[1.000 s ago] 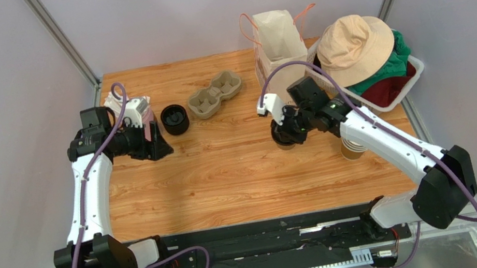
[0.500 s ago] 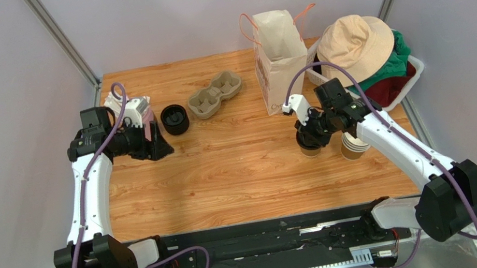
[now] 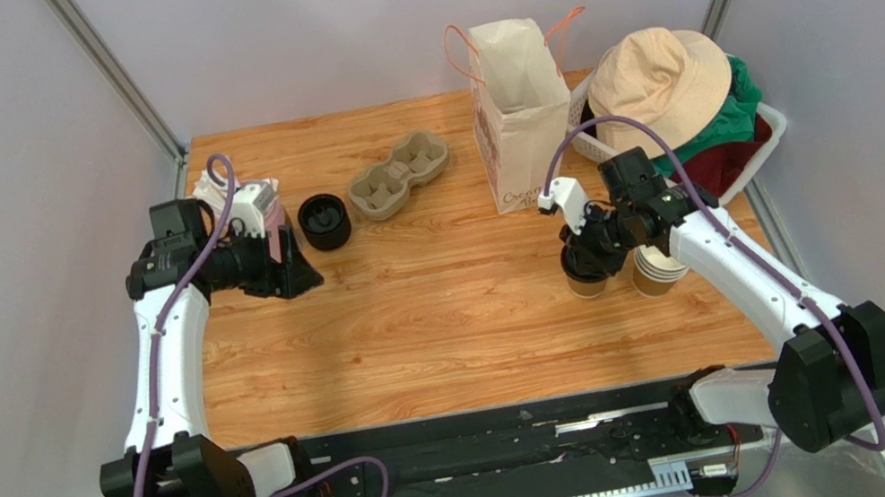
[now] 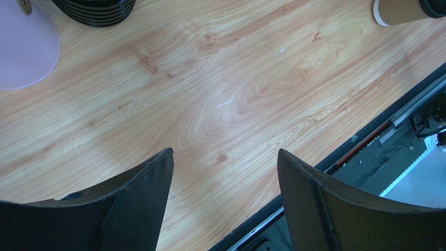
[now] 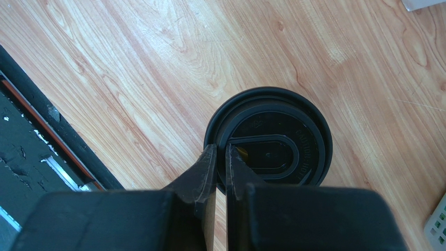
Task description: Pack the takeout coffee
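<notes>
The takeout coffee (image 3: 585, 279) is a brown paper cup with a round black lid (image 5: 272, 138). It is upright at the right of the table, just left of a stack of lidless brown cups (image 3: 655, 271). My right gripper (image 3: 589, 253) comes down on it from above, and in the right wrist view the gripper (image 5: 221, 150) is shut on the lid's near rim. The cup rests on the wood. Far to the left, my left gripper (image 3: 299, 269) stands open over bare wood (image 4: 225, 157). The cup also shows small in the left wrist view's top right corner (image 4: 400, 9).
A cream-white paper bag (image 3: 524, 111) stands open behind the cup. A white basket (image 3: 758, 159) of clothes with a beige hat (image 3: 656, 85) is at the far right. A pulp cup carrier (image 3: 400, 176) and a pile of black lids (image 3: 324, 220) lie at the back left.
My right arm has carried the lidded cup to the right and nearer, from the table's middle to beside the stack of cups. The left arm has not moved.
</notes>
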You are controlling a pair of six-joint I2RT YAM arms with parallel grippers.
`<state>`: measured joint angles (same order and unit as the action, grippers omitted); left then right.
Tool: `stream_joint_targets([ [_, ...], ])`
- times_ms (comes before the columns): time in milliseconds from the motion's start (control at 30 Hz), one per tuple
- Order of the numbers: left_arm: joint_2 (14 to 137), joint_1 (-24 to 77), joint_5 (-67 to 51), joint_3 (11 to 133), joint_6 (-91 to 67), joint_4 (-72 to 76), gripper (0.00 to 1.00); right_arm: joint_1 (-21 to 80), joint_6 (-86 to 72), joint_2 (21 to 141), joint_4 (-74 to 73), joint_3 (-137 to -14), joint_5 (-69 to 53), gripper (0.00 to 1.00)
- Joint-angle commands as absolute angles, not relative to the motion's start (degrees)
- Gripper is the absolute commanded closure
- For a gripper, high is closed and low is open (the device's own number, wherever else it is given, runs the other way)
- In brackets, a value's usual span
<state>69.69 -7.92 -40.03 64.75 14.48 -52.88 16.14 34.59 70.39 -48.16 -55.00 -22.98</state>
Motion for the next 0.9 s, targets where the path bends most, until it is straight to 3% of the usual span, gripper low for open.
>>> stream_joint_targets([
  [0,68.91,-8.17,-41.4,64.69,16.17,-51.5,0.19,15.12,36.47,68.82,-47.37,-54.14,-25.05,0.88],
  [400,68.99,-8.26,-41.48,64.69,16.26,-51.59,0.19,14.94,38.05,63.99,-50.97,-57.65,-25.49,0.65],
  [667,68.38,-8.26,-41.48,64.78,16.7,-51.77,0.19,14.94,45.17,66.26,-59.93,-83.96,-26.02,0.41],
  [867,67.41,-8.17,-44.29,64.42,18.72,-52.91,0.19,14.94,52.2,78.21,-61.88,-101.14,-24.61,0.35],
])
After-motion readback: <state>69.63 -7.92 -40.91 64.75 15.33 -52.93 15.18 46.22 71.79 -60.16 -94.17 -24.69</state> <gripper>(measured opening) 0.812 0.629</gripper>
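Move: My right hand pinches the black lid's raised rim on the coffee cup, which already stands on the table. The cup's middle is about 2 cm ahead, 1 cm right and 5 cm below my fingertips. The stack of empty cups stands some 12 cm to my right and 1 cm ahead; the paper bag is roughly 25 cm ahead and 3 cm left. From my left hand the coffee cup lies about 46 cm right, level with it fore-and-aft and some 14 cm lower. I open the fingers of my right hand to let go of the lid's rim, easing back only about a centimetre while they part. Then I lift away from the coffee cup, slowly at first and then fast, up some 22 cm and in the last stretch about 6 cm forward too, tipping my fingertips up about 30 degrees as they open past half. ##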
